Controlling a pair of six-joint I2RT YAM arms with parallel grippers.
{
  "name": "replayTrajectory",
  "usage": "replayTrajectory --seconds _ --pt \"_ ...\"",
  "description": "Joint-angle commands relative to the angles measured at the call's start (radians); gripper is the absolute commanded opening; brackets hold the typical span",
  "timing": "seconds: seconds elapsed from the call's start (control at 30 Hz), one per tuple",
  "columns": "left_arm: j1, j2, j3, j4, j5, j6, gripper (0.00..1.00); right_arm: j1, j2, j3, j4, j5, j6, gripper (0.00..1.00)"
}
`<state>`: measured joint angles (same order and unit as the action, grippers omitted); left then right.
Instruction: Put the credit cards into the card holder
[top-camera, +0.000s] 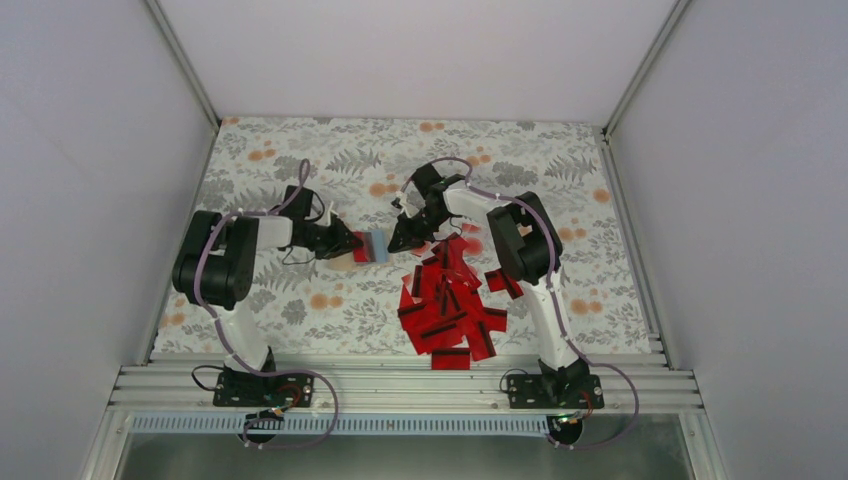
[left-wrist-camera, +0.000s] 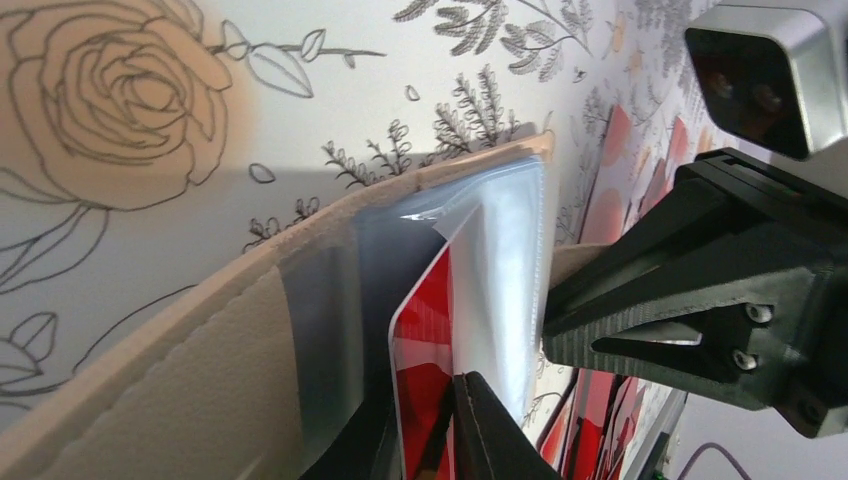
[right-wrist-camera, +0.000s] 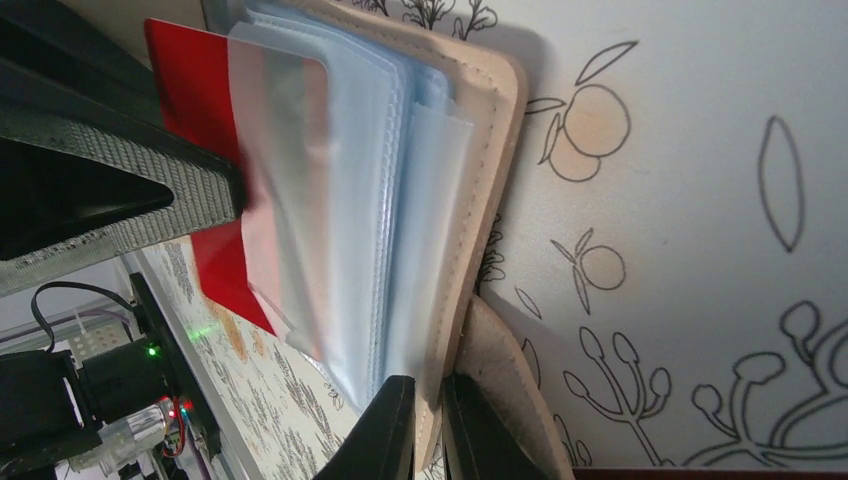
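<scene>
The tan card holder (top-camera: 347, 262) lies open on the flowered cloth between my two grippers, its clear sleeves (right-wrist-camera: 380, 200) fanned out. My left gripper (top-camera: 352, 243) is shut on one red credit card (left-wrist-camera: 425, 330), whose far end sits inside a clear sleeve (left-wrist-camera: 500, 270). In the right wrist view this card (right-wrist-camera: 195, 90) shows red behind the frosted sleeve. My right gripper (right-wrist-camera: 437, 420) is shut on the edge of the holder's tan cover (right-wrist-camera: 495, 150). A heap of red credit cards (top-camera: 450, 310) lies in front of the right arm.
The patterned cloth (top-camera: 300, 150) covers the table inside white walls. An aluminium rail (top-camera: 400, 385) runs along the near edge by the arm bases. The two grippers' fingers (left-wrist-camera: 650, 300) stand a few centimetres apart over the holder.
</scene>
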<state>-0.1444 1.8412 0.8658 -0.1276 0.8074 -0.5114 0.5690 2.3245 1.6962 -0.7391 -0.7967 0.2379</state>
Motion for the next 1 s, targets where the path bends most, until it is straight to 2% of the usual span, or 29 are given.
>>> replayTrajectory --seconds 0.0,0.6,0.97 --pt "-0.026 0.002 0.018 -0.053 -0.055 0.017 0.16 0.006 0.029 -0.004 0.034 -0.023 -0.010 0.09" --pt "-0.067 -0.049 0.118 -0.268 -0.193 0.059 0.41 0.008 0.027 -0.005 0.042 -0.027 -0.004 0.09" --pt "-0.127 -0.043 0.194 -0.380 -0.321 -0.009 0.55 0.011 0.022 -0.016 0.059 -0.038 0.004 0.08"
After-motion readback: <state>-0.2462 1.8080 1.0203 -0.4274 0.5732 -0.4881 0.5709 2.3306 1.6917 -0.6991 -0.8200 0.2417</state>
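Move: The red card, already partly in a clear sleeve of the card holder, is still between the left fingertips; its middle lies about 2 cm right of the left hand point, 1 cm back and 1 cm below. The blue sleeves are some 4 cm to the right, about level fore and aft. A red-and-white card lies roughly 13 cm to the right, the card pile about 20 cm right and 13 cm back. From the right hand, the red card lies 5 cm left and 1 cm back. Open the left gripper to about half its range so it lets go of the red card, staying practically in place over the card holder while the wrist rolls some 15 degrees, turning the fingers more steeply downward. Ease the hand point up by barely 1 cm. Keep the right fingers shut on the card holder's right edge, holding it nearly still. ##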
